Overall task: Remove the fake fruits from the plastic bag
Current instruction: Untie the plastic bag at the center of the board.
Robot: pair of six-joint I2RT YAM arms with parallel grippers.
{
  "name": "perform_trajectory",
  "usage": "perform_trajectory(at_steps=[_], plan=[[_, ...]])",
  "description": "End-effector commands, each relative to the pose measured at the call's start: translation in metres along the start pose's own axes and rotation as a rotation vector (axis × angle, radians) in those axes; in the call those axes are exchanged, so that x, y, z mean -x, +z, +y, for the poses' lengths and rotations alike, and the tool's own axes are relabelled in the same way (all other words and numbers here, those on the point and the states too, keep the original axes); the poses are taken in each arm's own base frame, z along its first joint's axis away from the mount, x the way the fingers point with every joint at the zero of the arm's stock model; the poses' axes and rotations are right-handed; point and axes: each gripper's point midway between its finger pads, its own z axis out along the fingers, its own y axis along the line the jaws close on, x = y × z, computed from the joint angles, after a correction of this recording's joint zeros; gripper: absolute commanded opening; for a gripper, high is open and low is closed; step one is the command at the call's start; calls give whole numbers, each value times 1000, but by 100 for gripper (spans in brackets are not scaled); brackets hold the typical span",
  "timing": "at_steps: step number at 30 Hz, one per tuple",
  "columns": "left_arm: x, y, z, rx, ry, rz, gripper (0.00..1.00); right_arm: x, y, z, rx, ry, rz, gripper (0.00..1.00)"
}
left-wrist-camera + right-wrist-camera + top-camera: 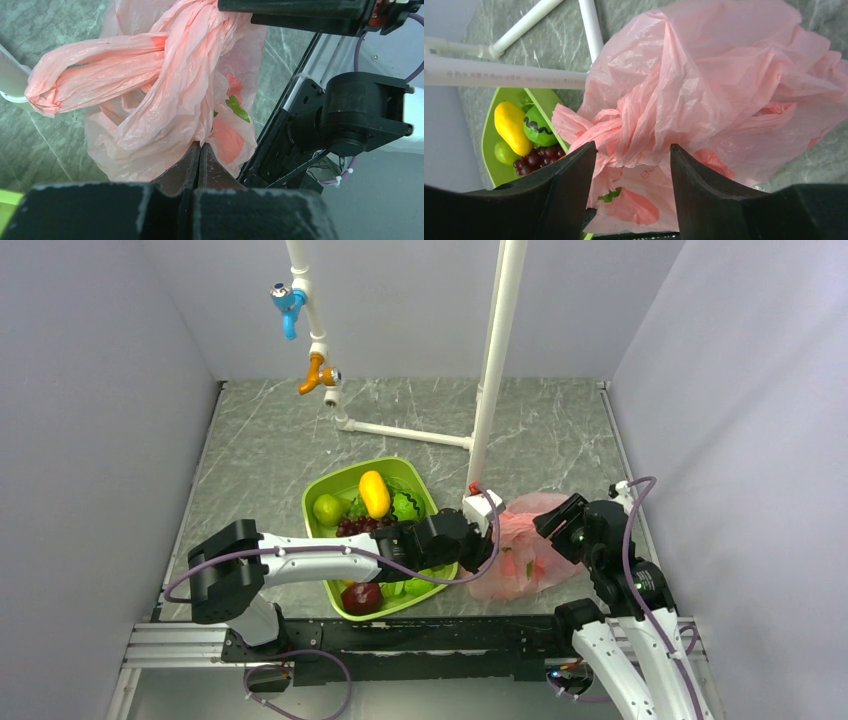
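The pink plastic bag (pixel 520 565) lies crumpled on the table right of the green tray. My left gripper (pixel 486 540) reaches across the tray and is shut on a fold of the plastic bag (pixel 165 85), its jaws (pixel 200 147) pressed together on the film. My right gripper (pixel 556 520) hovers open over the bag's right side. In the right wrist view its fingers (pixel 574 190) straddle the bunched handles of the bag (pixel 704 85) without touching them. A red-orange shape with a green leaf (pixel 636 207) shows through the film. I cannot tell whether it is one of the fake fruits. No fruit lies outside the bag's mouth.
The green tray (pixel 322 488) holds a yellow mango (pixel 374 493), purple grapes (pixel 355 525), a green fruit (pixel 327 508) and a dark maroon apple (pixel 362 596). A white pipe post (pixel 492 390) stands just behind the bag. Grey walls close in both sides.
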Motion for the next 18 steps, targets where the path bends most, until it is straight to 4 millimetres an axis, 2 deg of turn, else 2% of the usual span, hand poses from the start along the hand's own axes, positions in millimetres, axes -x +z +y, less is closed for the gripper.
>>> perform_trajectory(at_steps=[1,2,5,9,11,12,15,17,18], plan=[[30,-7,-16,-54,-10,-75,0,2,8,1,-20,39,-4,54],[30,-8,-16,-51,-12,-78,0,4,10,-3,-42,44,-21,49],[28,-11,-13,-48,-21,-84,0,10,16,-13,-81,58,-72,44],[26,-13,-12,-41,-21,-76,0,22,24,-13,-63,55,-158,35],[24,-13,-11,-41,-19,-70,0,27,26,-20,-89,57,-201,29],[22,-13,-10,-40,-22,-69,0,29,26,-20,-88,56,-213,22],[13,-14,-7,-33,-29,-49,0,33,23,-16,-76,20,-214,3],[9,-17,-5,-28,-17,-35,0,39,16,-15,-91,-22,-221,0],[8,-19,-3,-22,0,-28,4,44,12,-15,-103,-44,-229,0]])
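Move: My right fingers are open over the plastic bag; the gathered neck they go for lies about 2 cm ahead, 2 cm to the right and 3 cm below. The red fruit inside the bag is some 4 cm back, 4 cm left and 11 cm below; the pipe's foot stands roughly 6 cm ahead and 15 cm left, down on the board. From my left hand, which holds the bag, that neck is about 6 cm ahead, 11 cm to the right and nearly level. I bring my right hand down and to the right by about 2 to 3 cm each way, easing forward a little, onto the bag's gathered neck. As it goes it turns some 10 degrees, mostly clockwise, and the fingers shut completely, pinching the thin folds. My left hand stays nearly in place and keeps its pinch on the bag. ##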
